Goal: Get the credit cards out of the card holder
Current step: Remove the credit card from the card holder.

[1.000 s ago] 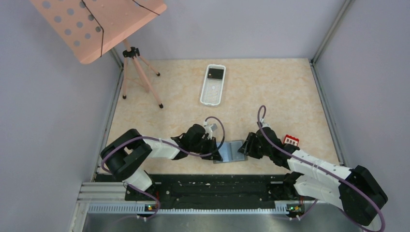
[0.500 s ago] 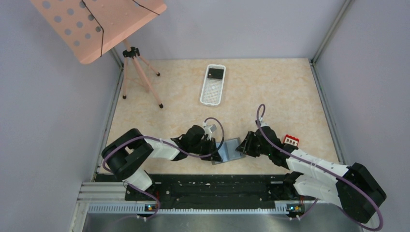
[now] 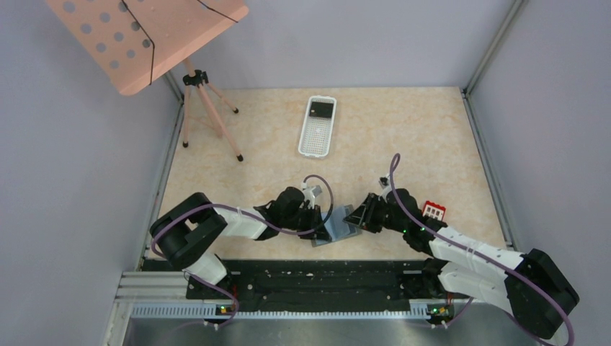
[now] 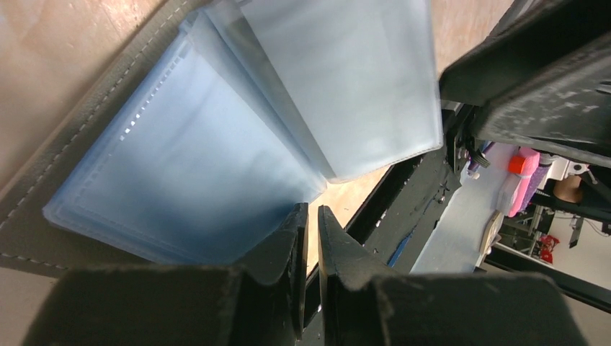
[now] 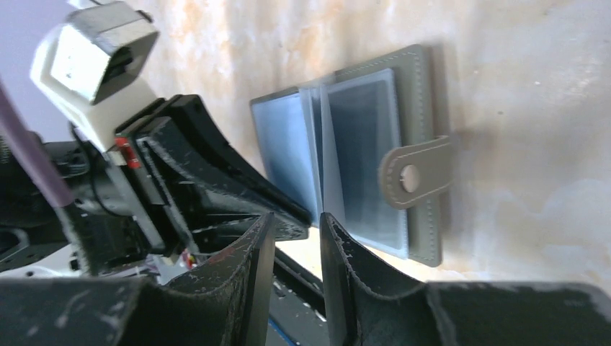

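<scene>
The grey card holder (image 3: 333, 229) lies open near the table's front edge, its blue-grey pockets (image 4: 180, 166) facing up and its snap strap (image 5: 414, 173) on the right half. A translucent leaf (image 5: 315, 144) stands up at the fold. My left gripper (image 3: 317, 220) rests on the holder's left half, its jaws shut to a thin slit (image 4: 312, 216) with nothing seen between them. My right gripper (image 5: 292, 223) is at the standing leaf's lower edge, jaws apart, gap empty. One small red and white object lies on the table to the right. No card shows in the pockets.
A white perforated basket (image 3: 318, 128) with a dark item inside stands at the back centre. A pink perforated stand on a tripod (image 3: 209, 115) is at the back left. The black base rail (image 3: 317, 277) runs just in front of the holder.
My right gripper has moved left and slightly up towards the holder, and its jaws have narrowed. The holder's translucent leaf has lifted. The left gripper has stayed put.
</scene>
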Robot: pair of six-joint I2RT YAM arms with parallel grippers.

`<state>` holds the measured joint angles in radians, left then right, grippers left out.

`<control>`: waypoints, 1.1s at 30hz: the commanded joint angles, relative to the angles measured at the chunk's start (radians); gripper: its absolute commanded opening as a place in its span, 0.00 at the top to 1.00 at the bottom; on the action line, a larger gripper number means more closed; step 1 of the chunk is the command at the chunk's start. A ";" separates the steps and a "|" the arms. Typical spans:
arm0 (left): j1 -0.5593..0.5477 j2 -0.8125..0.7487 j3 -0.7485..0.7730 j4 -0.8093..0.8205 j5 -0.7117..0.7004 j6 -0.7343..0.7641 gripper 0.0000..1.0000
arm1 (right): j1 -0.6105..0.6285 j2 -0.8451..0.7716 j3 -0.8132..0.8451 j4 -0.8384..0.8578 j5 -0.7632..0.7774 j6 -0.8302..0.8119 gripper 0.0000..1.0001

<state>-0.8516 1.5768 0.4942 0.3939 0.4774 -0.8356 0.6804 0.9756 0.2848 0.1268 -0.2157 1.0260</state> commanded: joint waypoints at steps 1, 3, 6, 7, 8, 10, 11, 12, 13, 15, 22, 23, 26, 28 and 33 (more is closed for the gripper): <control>-0.001 -0.079 0.033 -0.032 -0.041 0.012 0.85 | 0.002 -0.040 -0.014 0.060 -0.025 0.037 0.70; 0.004 -0.114 0.047 -0.089 -0.082 0.026 0.84 | 0.002 -0.044 -0.017 0.057 -0.019 0.034 0.69; 0.018 -0.171 0.068 -0.195 -0.144 0.032 0.83 | 0.003 -0.039 -0.024 0.061 -0.014 0.036 0.69; 0.022 -0.190 0.072 -0.222 -0.165 0.030 0.83 | 0.003 -0.035 -0.024 0.065 -0.016 0.037 0.69; 0.025 -0.209 0.073 -0.246 -0.184 0.032 0.82 | 0.003 -0.033 -0.024 0.070 -0.015 0.037 0.69; 0.029 -0.236 0.071 -0.290 -0.224 0.039 0.82 | 0.003 -0.027 -0.023 0.074 -0.013 0.038 0.69; 0.030 -0.245 0.071 -0.313 -0.238 0.046 0.82 | 0.003 -0.021 -0.020 0.074 -0.014 0.037 0.69; 0.032 -0.251 0.071 -0.330 -0.249 0.053 0.82 | 0.004 -0.015 -0.017 0.074 -0.015 0.035 0.69; 0.034 -0.254 0.068 -0.345 -0.258 0.058 0.82 | 0.004 -0.010 -0.013 0.074 -0.017 0.031 0.68; 0.038 -0.257 0.058 -0.357 -0.270 0.062 0.82 | 0.008 0.004 -0.006 0.074 -0.020 0.023 0.68; 0.040 -0.237 0.053 -0.381 -0.329 0.094 0.82 | 0.024 0.044 -0.021 0.094 -0.010 0.017 0.68; 0.041 -0.232 0.054 -0.381 -0.335 0.097 0.81 | 0.024 0.048 -0.022 0.095 -0.008 0.015 0.68; 0.043 -0.214 0.057 -0.389 -0.347 0.105 0.81 | 0.024 0.056 -0.019 0.094 -0.004 0.011 0.68; 0.043 -0.204 0.055 -0.386 -0.351 0.108 0.81 | 0.025 0.060 -0.018 0.097 -0.001 0.004 0.68; 0.043 -0.173 0.030 -0.337 -0.304 0.102 0.83 | 0.034 0.076 -0.015 0.130 0.001 0.001 0.68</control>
<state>-0.8127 1.3819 0.5407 0.0101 0.1585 -0.7486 0.6987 1.0374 0.2596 0.1928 -0.2295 1.0443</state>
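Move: The card holder lies open on the table, slightly askew. The middle of its left flap is about 3 cm ahead of the left hand, 3 cm to its left and 2 cm below. The raised clear leaf stands roughly 5 cm ahead and 4 cm to the right of that hand, and the snap strap some 6 cm ahead and 9 cm to its right. From the right hand, the left flap is about 8 cm left, 2 cm back and 6 cm below. The left hand arcs up, then down, about 5 cm left and 4 cm forward to the holder's left flap. ##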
